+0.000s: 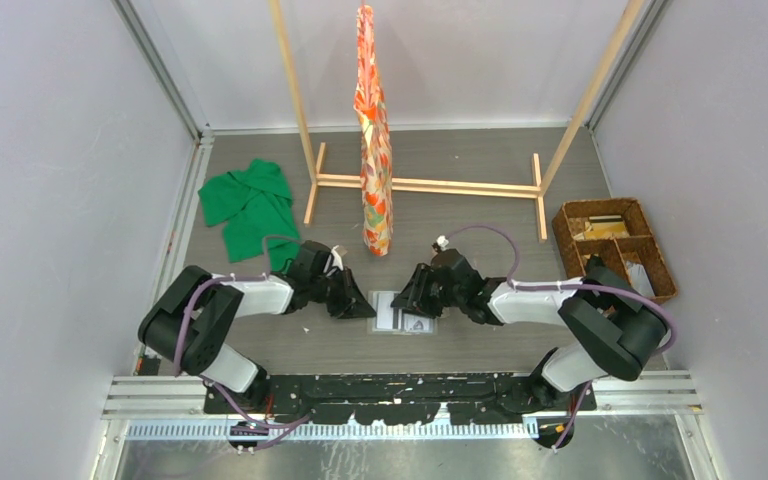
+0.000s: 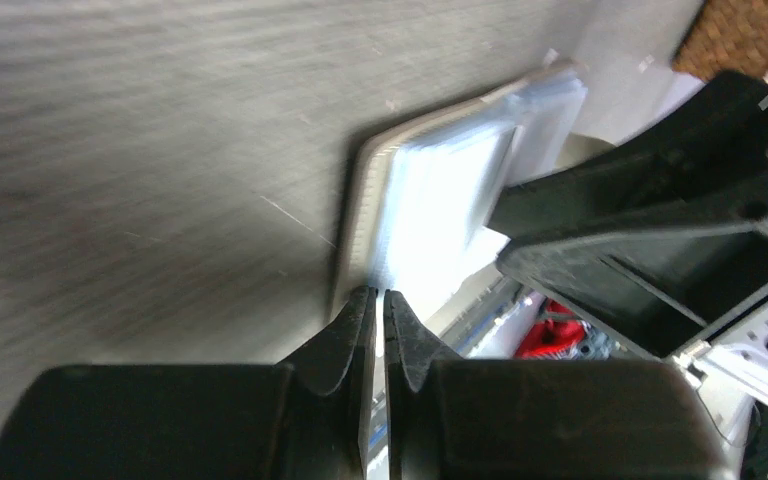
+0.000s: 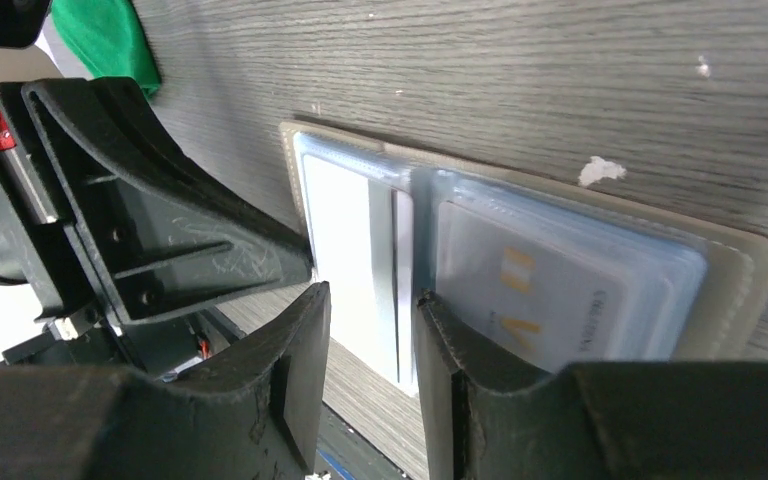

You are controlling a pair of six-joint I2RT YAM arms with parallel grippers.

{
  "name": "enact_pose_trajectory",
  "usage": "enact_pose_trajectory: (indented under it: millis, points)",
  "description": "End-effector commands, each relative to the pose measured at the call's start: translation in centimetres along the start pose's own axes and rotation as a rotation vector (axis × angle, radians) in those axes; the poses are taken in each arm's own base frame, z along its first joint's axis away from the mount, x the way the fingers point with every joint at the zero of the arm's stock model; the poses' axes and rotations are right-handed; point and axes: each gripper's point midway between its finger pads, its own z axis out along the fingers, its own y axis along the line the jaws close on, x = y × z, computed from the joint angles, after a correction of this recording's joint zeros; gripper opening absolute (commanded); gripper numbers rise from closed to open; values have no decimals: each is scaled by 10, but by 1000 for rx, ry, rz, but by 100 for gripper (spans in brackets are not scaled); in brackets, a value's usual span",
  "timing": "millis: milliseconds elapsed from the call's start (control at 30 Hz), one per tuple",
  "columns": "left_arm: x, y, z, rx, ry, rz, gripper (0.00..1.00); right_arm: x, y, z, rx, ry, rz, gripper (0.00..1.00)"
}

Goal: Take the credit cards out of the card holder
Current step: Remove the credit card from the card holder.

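The card holder [image 1: 401, 313] lies open and flat on the table between my two grippers, its pale pockets facing up [image 3: 730, 270]. A white card [image 3: 355, 250] fills its left pocket, and a card with orange marks [image 3: 540, 290] shows through the right pocket. My left gripper [image 1: 365, 303] is shut, its tips [image 2: 379, 292] touching the holder's left edge [image 2: 440, 200]. My right gripper [image 1: 412, 303] stands open, and its jaws [image 3: 370, 300] straddle the near end of the white card. The right finger rests at the holder's middle fold.
A brown wicker basket [image 1: 615, 245] stands at the right. A green cloth [image 1: 250, 205] lies at the back left. An orange patterned cloth [image 1: 373, 130] hangs from a wooden rack [image 1: 425, 185] behind the holder. Pale walls close in both sides.
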Motion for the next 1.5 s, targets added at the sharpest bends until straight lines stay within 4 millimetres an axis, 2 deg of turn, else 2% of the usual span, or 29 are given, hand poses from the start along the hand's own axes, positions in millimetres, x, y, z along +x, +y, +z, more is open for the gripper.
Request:
enact_pose_trajectory:
  millis: [0, 133, 267, 500, 633, 833, 1200, 1467]
  points:
    - [0, 22, 6, -84, -10, -2, 9, -5, -6, 1, -1, -48, 14, 41]
    - [1, 23, 8, -87, 1, -1, 9, -1, -7, 4, -40, -45, 42, 39]
    - [0, 24, 10, -91, 6, -3, 8, -1, -5, 4, -89, -63, 70, 33]
    - [1, 26, 12, -102, 15, -6, 8, -1, -3, 2, -131, -81, 89, 11]
    - [2, 28, 11, -110, 15, -9, 8, 0, -9, 0, -118, -91, 89, 1]
    - [2, 28, 9, -118, 9, -12, 7, -4, -18, -11, -104, -122, 71, 1]
    - [3, 33, 9, -136, 13, -19, 7, -8, -46, -29, -73, -124, 78, 1]
    - [-2, 22, 3, -131, -3, 7, 7, -13, -48, -42, -91, -146, 75, 1]
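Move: Just under the right hand, whose part-open fingers hover about 1 cm above its right-hand edge, lies the striped white credit card, its middle about 2 cm left, level ahead and 1 cm down. The open card holder's middle is about 1 cm to the right of that hand, and the card in its right half about 4 cm right, both level ahead. From the left hand, at the holder's left edge, the striped card's middle lies roughly 3 cm right and 1 cm down, level ahead. Sinking about 1 cm, the right hand shuts its fingers on the striped edge of the white card, pinches it, then draws it some 4–5 cm to the right, away from the left hand and over the holder's right half, the wrist turning about 10 degrees. The left hand, nearly shut, settles barely half a centimetre and keeps its fingertips pressed on the holder's left edge. ##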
